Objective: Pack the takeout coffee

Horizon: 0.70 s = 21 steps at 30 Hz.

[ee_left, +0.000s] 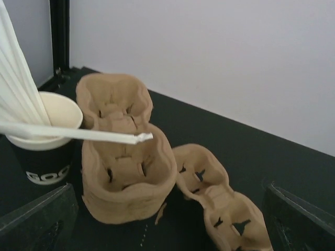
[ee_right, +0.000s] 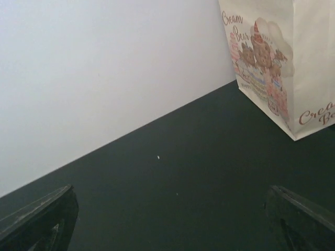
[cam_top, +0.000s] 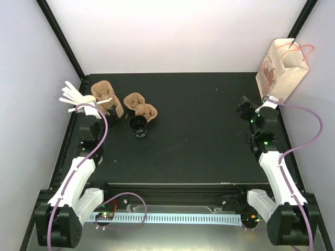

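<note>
One takeout coffee (cam_top: 138,125), a small black cup with white lettering and a dark top, stands on the black table just in front of the brown carriers. It does not show in either wrist view. My left gripper (cam_top: 103,115) is open to the left of it, facing the carriers (ee_left: 123,157), with nothing between its fingers (ee_left: 36,219). My right gripper (cam_top: 245,107) is open and empty over bare table at the right, close to the paper bag (cam_top: 282,70). In the right wrist view its fingers (ee_right: 301,219) frame only black tabletop.
A lidless black cup (ee_left: 44,137) with white stirrer sticks stands at the far left, one stick lying across a carrier. A second brown carrier (ee_left: 220,194) lies to the right of the stacked ones. The printed white bag (ee_right: 282,63) stands at the back right corner. White walls enclose the table.
</note>
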### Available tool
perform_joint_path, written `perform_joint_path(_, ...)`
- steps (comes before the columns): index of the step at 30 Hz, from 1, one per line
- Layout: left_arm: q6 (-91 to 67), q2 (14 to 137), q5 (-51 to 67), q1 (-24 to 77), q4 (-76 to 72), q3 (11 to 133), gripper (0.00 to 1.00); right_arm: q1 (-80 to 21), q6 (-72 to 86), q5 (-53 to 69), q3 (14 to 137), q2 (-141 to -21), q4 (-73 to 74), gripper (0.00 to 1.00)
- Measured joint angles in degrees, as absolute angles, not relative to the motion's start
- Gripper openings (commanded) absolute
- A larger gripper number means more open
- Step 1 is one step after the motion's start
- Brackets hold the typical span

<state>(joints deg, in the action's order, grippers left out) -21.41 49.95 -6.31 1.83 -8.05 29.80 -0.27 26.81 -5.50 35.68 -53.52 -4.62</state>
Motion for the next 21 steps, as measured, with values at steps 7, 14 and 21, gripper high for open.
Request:
perform_joint_path(7, -29.17, 50.37, -3.31, 1.83, -1.04, 31.51, 0.99, -0.25, 28.40, -7.88, 50.57, -61.39, 3.81, 1.00)
perform_joint_path(14, -33.21, 49.10, 2.15, 1.83, 5.21, 32.34, 0.99, 0.34, 23.18, -12.16, 74.28, -76.73, 14.22, 1.00)
perform_joint_path(21, -33.01, 49.63, 15.44, 1.83, 8.62, 33.41, 0.99, 1.65, 17.37, -17.82, 99.70, -92.95, 24.93, 1.00)
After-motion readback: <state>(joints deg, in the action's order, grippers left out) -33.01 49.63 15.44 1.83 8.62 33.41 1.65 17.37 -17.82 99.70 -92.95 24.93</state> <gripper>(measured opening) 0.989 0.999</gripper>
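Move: The black cup the left hand is headed for stands only about 4 cm ahead of it but some 12 cm to its right, and about 18 cm lower. The small cup carrier lies about 12 cm beyond that cup, the large carrier roughly 19 cm ahead of the left hand and 6 cm to its left, and the straw cup about 15 cm ahead and 14 cm left. From the right hand, the paper bag's middle is around 30 cm ahead, 23 cm right and 12 cm below. The right arm makes the big reach, going forward and up by about 14 cm each and drifting right towards the paper bag, its open gripper turning a little clockwise and rolling left side down, high over the table's far edge and not yet at the bag. Meanwhile the left hand swings about 6 cm to the right towards the black cup while sinking and easing back slightly, its wide-open fingers tipping down, turning clockwise and rolling left side down by some 15 degrees each, still well above the cup and touching nothing. ##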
